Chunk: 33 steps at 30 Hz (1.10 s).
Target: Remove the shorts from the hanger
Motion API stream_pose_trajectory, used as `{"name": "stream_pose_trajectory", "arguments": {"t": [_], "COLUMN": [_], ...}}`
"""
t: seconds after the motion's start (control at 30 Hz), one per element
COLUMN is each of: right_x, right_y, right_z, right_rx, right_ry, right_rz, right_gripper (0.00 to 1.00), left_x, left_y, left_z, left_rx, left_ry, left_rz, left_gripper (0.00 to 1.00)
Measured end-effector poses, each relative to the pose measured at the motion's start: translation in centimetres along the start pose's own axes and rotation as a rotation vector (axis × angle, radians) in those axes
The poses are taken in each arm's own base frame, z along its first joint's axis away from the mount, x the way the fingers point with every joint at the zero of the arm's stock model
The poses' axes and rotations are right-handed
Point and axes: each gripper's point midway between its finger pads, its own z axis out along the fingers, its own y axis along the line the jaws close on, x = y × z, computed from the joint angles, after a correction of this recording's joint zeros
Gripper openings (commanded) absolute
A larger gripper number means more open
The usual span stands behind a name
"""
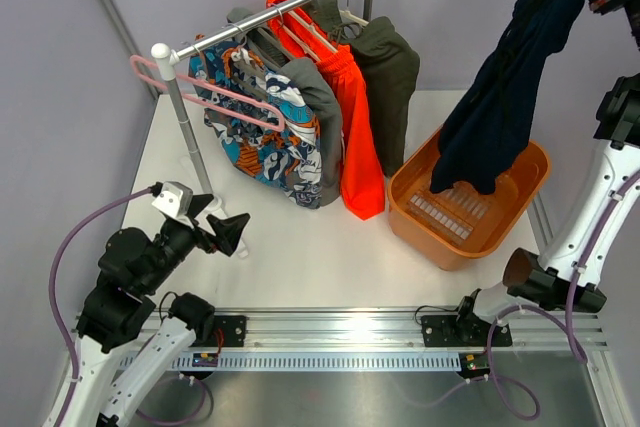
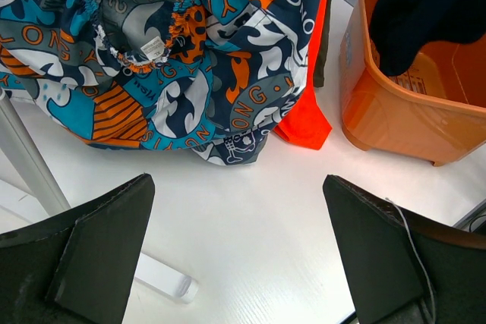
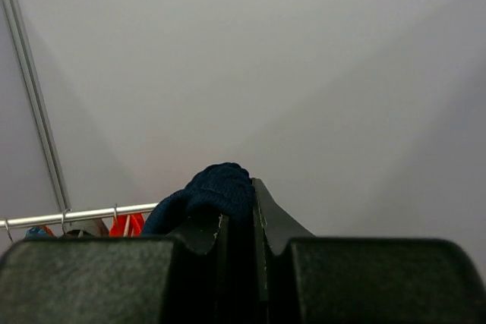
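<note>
The dark navy shorts (image 1: 505, 97) hang free at the right, pulled up high, and their lower end dips into the orange basket (image 1: 525, 209). My right gripper (image 3: 241, 206) is shut on a bunched fold of the shorts (image 3: 216, 187), well above the table. The thin pink hanger (image 1: 215, 95) stays on the rail at its left end with no navy fabric on it. My left gripper (image 1: 232, 232) is low near the rack's left post, open, with only bare table between its fingers (image 2: 114, 240). The shorts (image 2: 433, 13) also show over the basket (image 2: 364, 89) in the left wrist view.
A rail on two white posts (image 1: 185, 137) carries blue-white-orange patterned shorts (image 1: 275, 142), grey-olive garments (image 1: 390, 77) and a bright orange garment (image 1: 360, 137). The rack's white foot (image 2: 163, 278) lies just ahead of my left fingers. A metal rail (image 1: 330, 332) runs along the table's near edge.
</note>
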Motion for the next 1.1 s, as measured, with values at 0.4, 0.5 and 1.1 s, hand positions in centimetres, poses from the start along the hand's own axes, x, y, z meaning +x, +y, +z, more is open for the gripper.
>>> {"name": "stream_pose_trajectory", "arguments": {"t": [0.4,0.5,1.1], "right_x": [32.0,39.2,31.3], "right_y": [0.4,2.4,-0.2], "right_z": [-13.6,-19.7,-16.5], "right_rx": [-0.040,-0.035,0.030], "right_ry": [0.723,0.949,0.985], "right_rz": [0.343,0.399,0.084], "right_gripper": [0.11,0.34,1.00], "left_x": [0.2,0.4,0.3], "left_y": [0.0,0.1,0.4], "left_z": [0.2,0.4,1.4], "left_rx": [0.000,0.000,-0.043], "left_ry": [0.003,0.012,0.056], "left_rz": [-0.001,-0.002,-0.091], "left_gripper": [0.99,0.99,0.99]}}
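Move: The right hand still grips the navy shorts high up; the orange basket they go to lies about 60 cm below, some 2 cm back and level sideways. Hanging left of it, the red shorts are about 23 cm left, 3 cm ahead and 42 cm below the hand; the olive pair is 17 cm left, 6 cm ahead and 40 cm below. From the left hand, the basket is roughly 48 cm right, 14 cm ahead and 20 cm below. Right hand plunges nearly 50 cm towards the basket, tipping down, opens to release the shorts, then rises 14 cm. ##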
